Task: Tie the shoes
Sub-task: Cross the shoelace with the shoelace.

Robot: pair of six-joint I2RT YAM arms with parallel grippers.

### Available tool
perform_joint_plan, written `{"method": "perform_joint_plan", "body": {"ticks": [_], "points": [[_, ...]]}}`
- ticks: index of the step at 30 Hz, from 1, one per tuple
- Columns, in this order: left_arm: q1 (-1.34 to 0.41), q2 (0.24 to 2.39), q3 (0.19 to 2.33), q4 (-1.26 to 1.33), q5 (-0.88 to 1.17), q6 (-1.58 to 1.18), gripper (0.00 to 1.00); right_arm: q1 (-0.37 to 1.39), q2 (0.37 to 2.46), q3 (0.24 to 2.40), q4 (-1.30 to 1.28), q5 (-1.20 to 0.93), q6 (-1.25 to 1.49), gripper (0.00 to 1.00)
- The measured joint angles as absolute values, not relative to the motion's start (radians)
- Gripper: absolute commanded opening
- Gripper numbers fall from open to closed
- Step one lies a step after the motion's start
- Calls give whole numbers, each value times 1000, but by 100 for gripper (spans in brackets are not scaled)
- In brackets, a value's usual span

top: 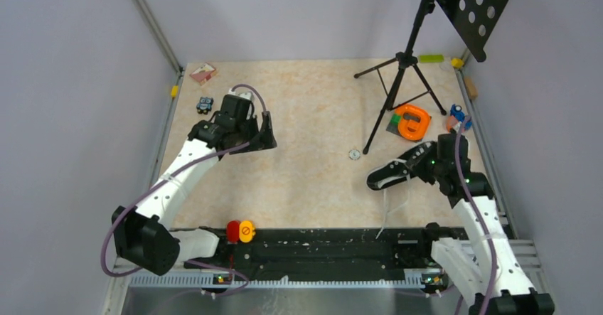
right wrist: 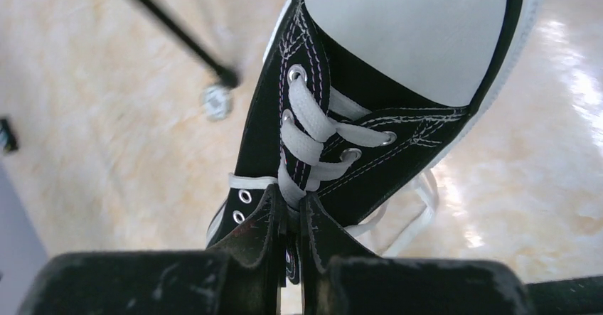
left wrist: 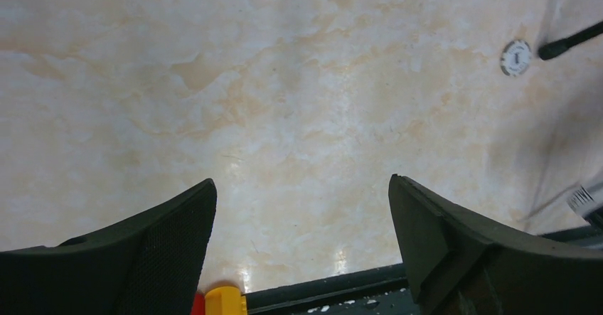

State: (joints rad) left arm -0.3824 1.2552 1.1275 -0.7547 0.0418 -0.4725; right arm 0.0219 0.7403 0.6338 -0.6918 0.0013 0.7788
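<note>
The shoe [top: 387, 174] is a black canvas sneaker with a white toe cap, at the right of the table with its toe pointing right. My right gripper [top: 418, 160] is shut on the shoe [right wrist: 370, 109] at its tongue. The fingers [right wrist: 259, 222] pinch the tongue and the white lace crossing there. In the right wrist view the shoe is seen from above. Loose white lace ends [top: 387, 208] trail toward the near edge, and the laces [right wrist: 419, 205] loop under the shoe. My left gripper [top: 264, 136] hovers open over bare table at the left, with nothing between its fingers [left wrist: 178, 222].
A black tripod stand [top: 398, 80] rises behind the shoe. An orange tape holder [top: 412, 121] lies beside it. A small white disc [top: 354, 154] lies mid-table. A red and yellow button [top: 240, 231] sits on the black front rail. A blue toy [top: 205, 104] and a pink block [top: 203, 72] lie far left.
</note>
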Motion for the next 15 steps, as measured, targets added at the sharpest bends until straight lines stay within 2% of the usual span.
{"method": "perform_joint_plan", "body": {"ticks": [4,7,11,15], "points": [[-380,1264,1153,-818,-111,-484,94,239,764,772,-712,-8,770,0],[-355,1275,1172,-867,-224,-490,93,489,836,863,-694,39,768,0],[-301,1264,1177,-910,-346,-491,93,772,1039,991,-647,59,750,0],[-294,1222,1179,-953,-457,-489,91,884,1264,1109,-598,56,695,0]]}}
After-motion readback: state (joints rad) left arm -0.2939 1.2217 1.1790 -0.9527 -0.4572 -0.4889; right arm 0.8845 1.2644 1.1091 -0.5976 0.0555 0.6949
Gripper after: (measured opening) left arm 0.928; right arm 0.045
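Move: The right hand, holding the shoe up by its laced front, is bound for the bare middle of the table, about 28 cm to its left, level with it in depth and some 15 cm below. The white disc lies about 15 cm left and 10 cm ahead of it; the music stand's nearest foot is 11 cm left and 11 cm ahead, the orange toy 21 cm ahead and 4 cm right. From the left hand that bare middle is some 13 cm right, 6 cm back and 20 cm below. The right hand keeps its shut pinch on the laces and tongue and swings the shoe quickly left, about 25 cm, past the near side of the white disc to the table's middle, climbing first and then sinking slightly to end well above where it began, while turning counter-clockwise some 50 degrees. Meanwhile the empty left hand draws off about 12 cm to its left, fingers still wide open, turning counter-clockwise and rolling its left side up. ##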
